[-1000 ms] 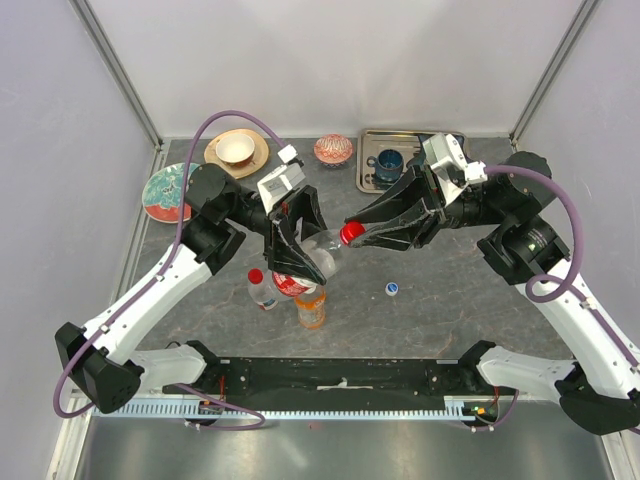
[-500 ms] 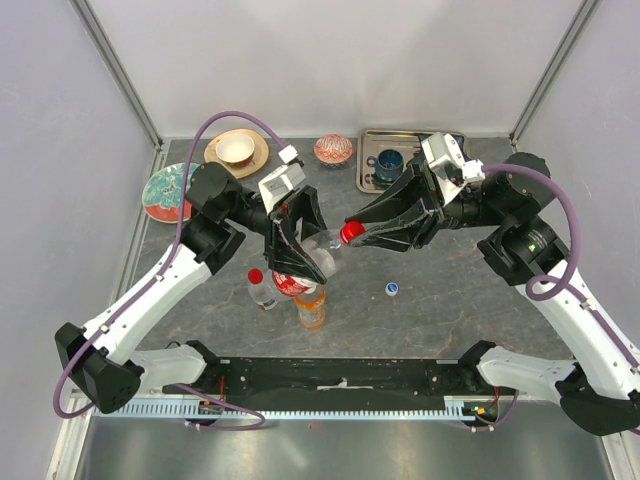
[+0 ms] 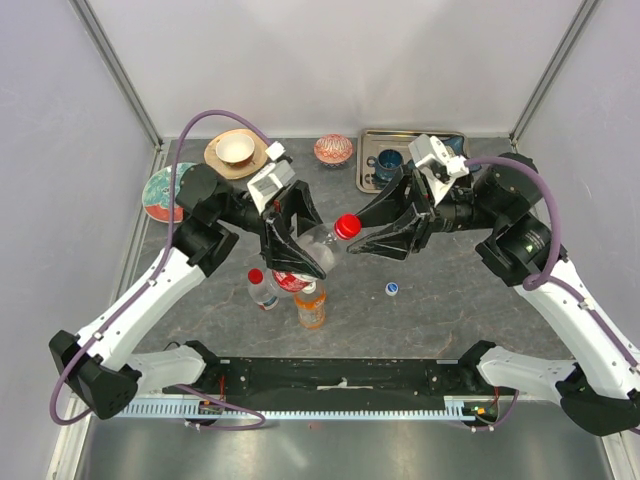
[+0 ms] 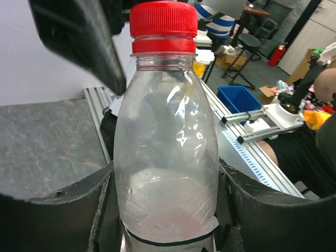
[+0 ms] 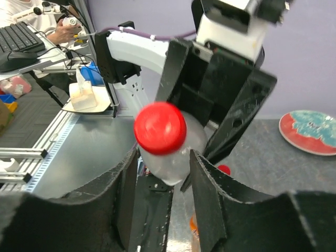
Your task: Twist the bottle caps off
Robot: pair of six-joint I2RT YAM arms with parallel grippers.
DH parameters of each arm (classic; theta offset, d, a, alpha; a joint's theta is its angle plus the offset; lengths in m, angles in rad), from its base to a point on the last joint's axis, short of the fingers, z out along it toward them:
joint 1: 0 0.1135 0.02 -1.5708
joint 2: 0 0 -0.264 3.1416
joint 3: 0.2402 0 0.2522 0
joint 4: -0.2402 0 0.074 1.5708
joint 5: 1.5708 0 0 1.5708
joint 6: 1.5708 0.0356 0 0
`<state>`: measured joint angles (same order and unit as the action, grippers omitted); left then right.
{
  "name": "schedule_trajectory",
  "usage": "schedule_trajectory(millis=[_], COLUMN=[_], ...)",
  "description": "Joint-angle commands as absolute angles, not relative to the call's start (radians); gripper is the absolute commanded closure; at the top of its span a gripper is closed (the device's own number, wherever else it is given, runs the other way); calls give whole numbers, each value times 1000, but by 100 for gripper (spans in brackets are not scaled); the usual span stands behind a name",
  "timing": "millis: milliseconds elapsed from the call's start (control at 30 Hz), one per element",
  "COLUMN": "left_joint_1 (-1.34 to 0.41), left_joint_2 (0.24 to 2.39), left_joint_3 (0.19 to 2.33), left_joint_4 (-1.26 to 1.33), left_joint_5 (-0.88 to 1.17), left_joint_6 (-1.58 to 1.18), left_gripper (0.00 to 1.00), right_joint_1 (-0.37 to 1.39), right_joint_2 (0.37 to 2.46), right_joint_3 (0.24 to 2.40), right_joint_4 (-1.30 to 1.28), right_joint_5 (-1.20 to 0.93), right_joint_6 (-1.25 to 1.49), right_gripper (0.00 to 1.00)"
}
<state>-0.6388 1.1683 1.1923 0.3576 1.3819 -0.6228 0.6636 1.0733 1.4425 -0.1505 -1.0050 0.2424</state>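
Observation:
My left gripper (image 3: 303, 248) is shut on the body of a clear bottle (image 3: 322, 241) with a red cap (image 3: 347, 226), held tilted above the table. In the left wrist view the bottle (image 4: 165, 157) stands between the two fingers, with the cap (image 4: 164, 26) on its neck. My right gripper (image 3: 357, 236) is open just right of the cap. In the right wrist view the cap (image 5: 159, 127) sits past and above the fingertips (image 5: 131, 160), untouched. Below stand a red-capped bottle (image 3: 262, 288) and an orange bottle (image 3: 311, 307).
A loose blue and white cap (image 3: 391, 289) lies on the table right of the bottles. At the back are a metal tray (image 3: 440, 140) holding a blue mug (image 3: 388, 165), a pink bowl (image 3: 333, 149), a cup on a saucer (image 3: 237, 150) and a teal plate (image 3: 165, 193).
My right gripper has opened and come off the red cap. The left arm has shifted the held bottle slightly up and back.

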Motion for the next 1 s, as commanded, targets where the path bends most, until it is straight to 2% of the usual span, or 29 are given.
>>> schedule_trajectory(millis=[0, 167, 200, 300, 467, 600, 633, 733, 967], left_joint_1=[-627, -618, -617, -606, -594, -595, -595, -598, -646], left_joint_2=[1118, 1112, 1111, 1098, 1052, 1023, 1017, 991, 974], left_joint_3=[1206, 1204, 1204, 1204, 1203, 1204, 1198, 1169, 1104], left_joint_4=[405, 368, 364, 322, 236, 125, 114, 84, 55], left_joint_5=[1325, 1267, 1256, 1175, 913, 641, 596, 442, 198], left_joint_6=[-566, -537, -532, -491, -370, -270, -237, -161, -9], left_gripper=[46, 46, 46, 46, 45, 44, 44, 43, 43], right_joint_1=[664, 663, 664, 663, 661, 658, 658, 660, 661], right_joint_2=[1072, 1066, 1066, 1063, 1039, 1022, 1014, 1019, 1121], right_joint_3=[1436, 1445, 1450, 1456, 1454, 1463, 1466, 1496, 1652], right_joint_4=[-192, -184, -186, -193, -291, -334, -333, -327, -345], right_joint_5=[-1002, -956, -953, -924, -752, -498, -362, -128, -41], right_joint_6=[262, 278, 285, 287, 229, 230, 242, 352, 558], right_gripper=[45, 30, 21, 10, 7, 7, 7, 8, 9])
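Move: The left hand still grips the body of the red-capped bottle; its red cap sits about 3 cm ahead of that hand, 5 cm to its right and 8 cm above. From the right hand, with fingers half open around it, the cap is about 2 cm left and 2 cm above, level fore and aft. Some 32 cm below the left hand, the orange bottle stands about 2 cm ahead and 2 cm left, and the small bottle about 6 cm ahead and 13 cm left. Up a little and then forward, the left hand carries the bottle some 14 cm out over the table, swinging about 60 degrees counter-clockwise with its grip kept. The right hand spreads its fingers wide from around the cap, dips slightly, then swings forward about 12 cm and some 4 cm right, away from the cap, turning about 45 degrees clockwise. ##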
